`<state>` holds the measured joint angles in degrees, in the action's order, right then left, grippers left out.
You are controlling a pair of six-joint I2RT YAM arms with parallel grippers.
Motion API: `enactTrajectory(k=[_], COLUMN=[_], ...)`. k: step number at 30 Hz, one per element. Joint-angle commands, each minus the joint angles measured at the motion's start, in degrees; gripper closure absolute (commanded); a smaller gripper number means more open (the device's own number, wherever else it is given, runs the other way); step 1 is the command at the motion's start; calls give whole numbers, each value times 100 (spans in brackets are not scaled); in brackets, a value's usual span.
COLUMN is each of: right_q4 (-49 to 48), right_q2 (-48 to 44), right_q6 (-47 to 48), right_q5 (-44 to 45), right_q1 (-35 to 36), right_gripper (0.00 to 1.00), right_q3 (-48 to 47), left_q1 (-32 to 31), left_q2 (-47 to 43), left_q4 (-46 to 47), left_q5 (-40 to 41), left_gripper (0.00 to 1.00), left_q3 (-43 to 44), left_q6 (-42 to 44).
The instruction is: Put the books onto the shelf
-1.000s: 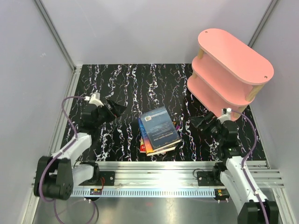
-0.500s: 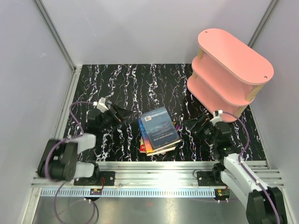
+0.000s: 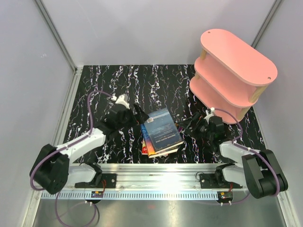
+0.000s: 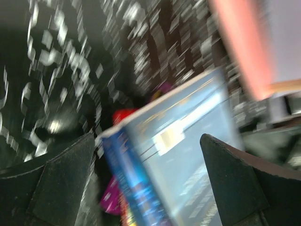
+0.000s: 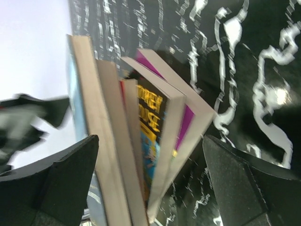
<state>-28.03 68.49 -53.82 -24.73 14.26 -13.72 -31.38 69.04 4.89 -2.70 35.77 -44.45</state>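
Observation:
The books (image 3: 161, 133) lie in a loose stack on the black marbled table, the larger dark-blue one (image 3: 162, 126) on top. My left gripper (image 3: 140, 113) is open just off the stack's far left corner; in the left wrist view the blue book (image 4: 188, 155) fills the space between its fingers (image 4: 61, 183), with red (image 4: 124, 115) and purple (image 4: 110, 200) covers below. My right gripper (image 3: 189, 126) is open at the stack's right side, its wrist view looking at the page edges (image 5: 117, 155) and a purple cover (image 5: 186, 122). The pink shelf (image 3: 234, 71) stands at the back right.
Grey walls enclose the table (image 3: 118, 85) on three sides. An aluminium rail (image 3: 161, 172) runs along the near edge by the arm bases. The shelf's lowest board sits just behind the right arm (image 3: 227, 142).
Both arms have swung inward toward the book stack, the left from the table's left side, the right from beside the shelf. Both grippers stayed open; the books have not moved.

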Motion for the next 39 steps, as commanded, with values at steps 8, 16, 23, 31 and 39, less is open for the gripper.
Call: enactTrajectory(k=[8,16,23,31,39], right_q4=[-396,-466,-624,-651,-879], right_q2=[-37,24,200,358,578], right_q6=[-32,-41,-93,-23,21], right_q5=[-216,-181,-181,-172,-295], right_q1=[68,165,200,209,209], right_gripper=[0,0,0,0,0], right_q3=[-377,-369,-351,-360,-307], left_q1=[-790,-1143,-1248,-1459,-1731], left_q2=[391,303,672,927,1103], left_q4=[-690,-1393,-1473,-1385,-1569], left_q5=[990,1553,1588,1553,1737], left_gripper=[1,1,1,15,24], left_q3=[702,1160,1204,1354,1687], left_q6=[111,182,68,59,85])
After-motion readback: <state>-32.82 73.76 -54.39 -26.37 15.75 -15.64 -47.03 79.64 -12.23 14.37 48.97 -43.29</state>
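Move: The grey-blue book on top of the stack has its middle about 9 cm to my left hand's right, 6 cm back and some 6 cm below it; the blue book under it lies roughly 7 cm right, 8 cm back and 9 cm below that hand. From my right hand the top book's middle is about 10 cm left, 3 cm back and 2 cm lower, while the pink shelf stands some 19 cm to the right and 14 cm ahead. I dip my left hand back and down about 3 cm, lift it again as it eases right, then lower it back over the barcode end of the top book, ending some 4 cm farther right. Its left side rolls up nearly 20 degrees and its fingers begin to close, still well apart. My right hand stays wide open by the stack's right edge, rising 2 cm, shifting slightly left and settling down again. ##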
